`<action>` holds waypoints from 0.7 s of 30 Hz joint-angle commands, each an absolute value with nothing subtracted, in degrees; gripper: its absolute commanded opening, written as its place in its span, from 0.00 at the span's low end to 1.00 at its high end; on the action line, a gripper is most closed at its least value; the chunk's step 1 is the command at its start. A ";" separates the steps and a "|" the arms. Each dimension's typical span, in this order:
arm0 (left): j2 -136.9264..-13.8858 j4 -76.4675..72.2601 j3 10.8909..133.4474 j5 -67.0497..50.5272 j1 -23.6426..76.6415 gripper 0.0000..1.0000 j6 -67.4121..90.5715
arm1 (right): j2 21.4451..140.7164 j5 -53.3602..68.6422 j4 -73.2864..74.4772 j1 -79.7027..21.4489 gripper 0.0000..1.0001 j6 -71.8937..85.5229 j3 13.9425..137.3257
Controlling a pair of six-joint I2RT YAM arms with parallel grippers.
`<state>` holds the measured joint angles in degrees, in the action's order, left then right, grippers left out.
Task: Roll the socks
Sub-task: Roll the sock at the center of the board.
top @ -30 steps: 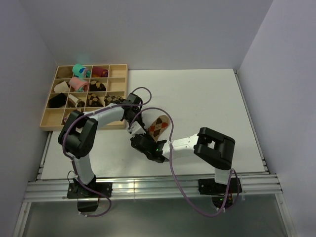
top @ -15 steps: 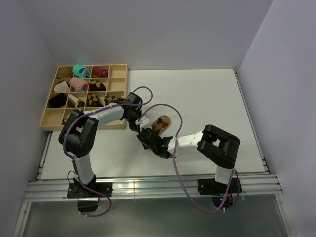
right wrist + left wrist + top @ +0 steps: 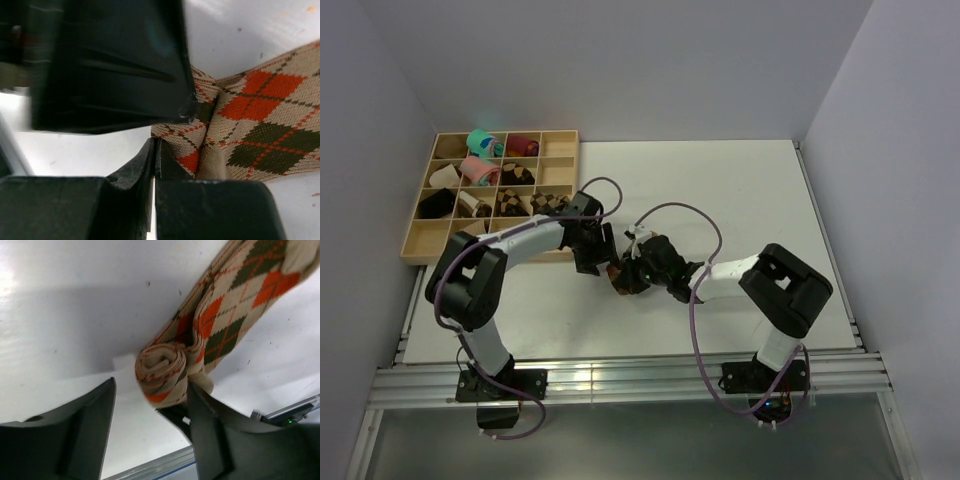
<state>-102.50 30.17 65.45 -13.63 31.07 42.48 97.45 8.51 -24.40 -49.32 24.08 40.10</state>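
Note:
The tan argyle sock, with dark brown and orange-red diamonds, lies on the white table. Its near end is wound into a tight roll, and the rest stretches flat away. My left gripper is open, and the roll sits between its fingers, close against the right finger. My right gripper is shut, its tips pressed against the edge of the roll, with nothing visible between the jaws. From above, both grippers meet mid-table and cover most of the sock.
A wooden divided tray stands at the back left, next to the left arm. It holds pink, teal, maroon and brown-cream rolls. Purple cables loop above both arms. The table's metal rail runs along the near edge.
My left gripper has opened. The right gripper closed and turned at the sock. The sock's flat length, seen from above before, is now shorter and mostly covered.

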 commanded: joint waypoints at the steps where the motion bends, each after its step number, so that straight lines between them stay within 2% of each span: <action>1: -95.12 25.50 62.85 -10.12 30.50 0.70 47.18 | 100.01 23.25 -21.95 -44.67 0.00 28.56 36.04; 3: -92.65 24.18 60.30 -8.45 30.24 0.79 49.03 | 100.89 26.62 -24.25 -42.72 0.00 30.84 35.07; 5: -88.61 21.29 58.11 -6.51 29.80 0.81 51.85 | 102.74 32.24 -27.50 -40.10 0.00 33.47 34.81; 10: -82.28 13.90 49.93 -6.85 29.71 0.80 57.55 | 108.36 44.54 -41.70 -34.64 0.00 42.78 33.14; 13: -82.52 10.11 46.85 -9.49 29.97 0.80 59.49 | 111.61 49.74 -48.84 -31.65 0.00 48.85 32.61; 17: -83.49 7.04 45.18 -10.46 31.20 0.80 61.34 | 113.11 51.33 -47.12 -29.10 0.00 49.14 33.66; 21: -86.21 5.19 45.70 -10.20 32.96 0.80 62.49 | 113.55 50.71 -38.95 -27.86 0.00 44.66 36.90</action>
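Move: The sock's rolled-up end is right at my right fingertips, which already pinch its edge, its middle about 1 cm ahead and 1 cm left at the same height. From my half-open left hand the roll sits some 3 cm right, 2 cm back and 2 cm below. The flat toe end lies about 10 cm ahead and 8 cm right of my right hand. A checked sock in the tray is some 15 cm ahead and 14 cm left of my left hand. Keeping its pinch on the roll's edge, my right hand turns about 40 degrees, mostly about its own fingers, top going forward and right, while drawing the roll some 3.5 cm right, its fingers swinging flatter towards the left. My left hand opens wider and lifts clear about 5 cm, drifting left, then sinks back 2 cm and shifts slightly back and right, tipping its fingertips forward and right. ##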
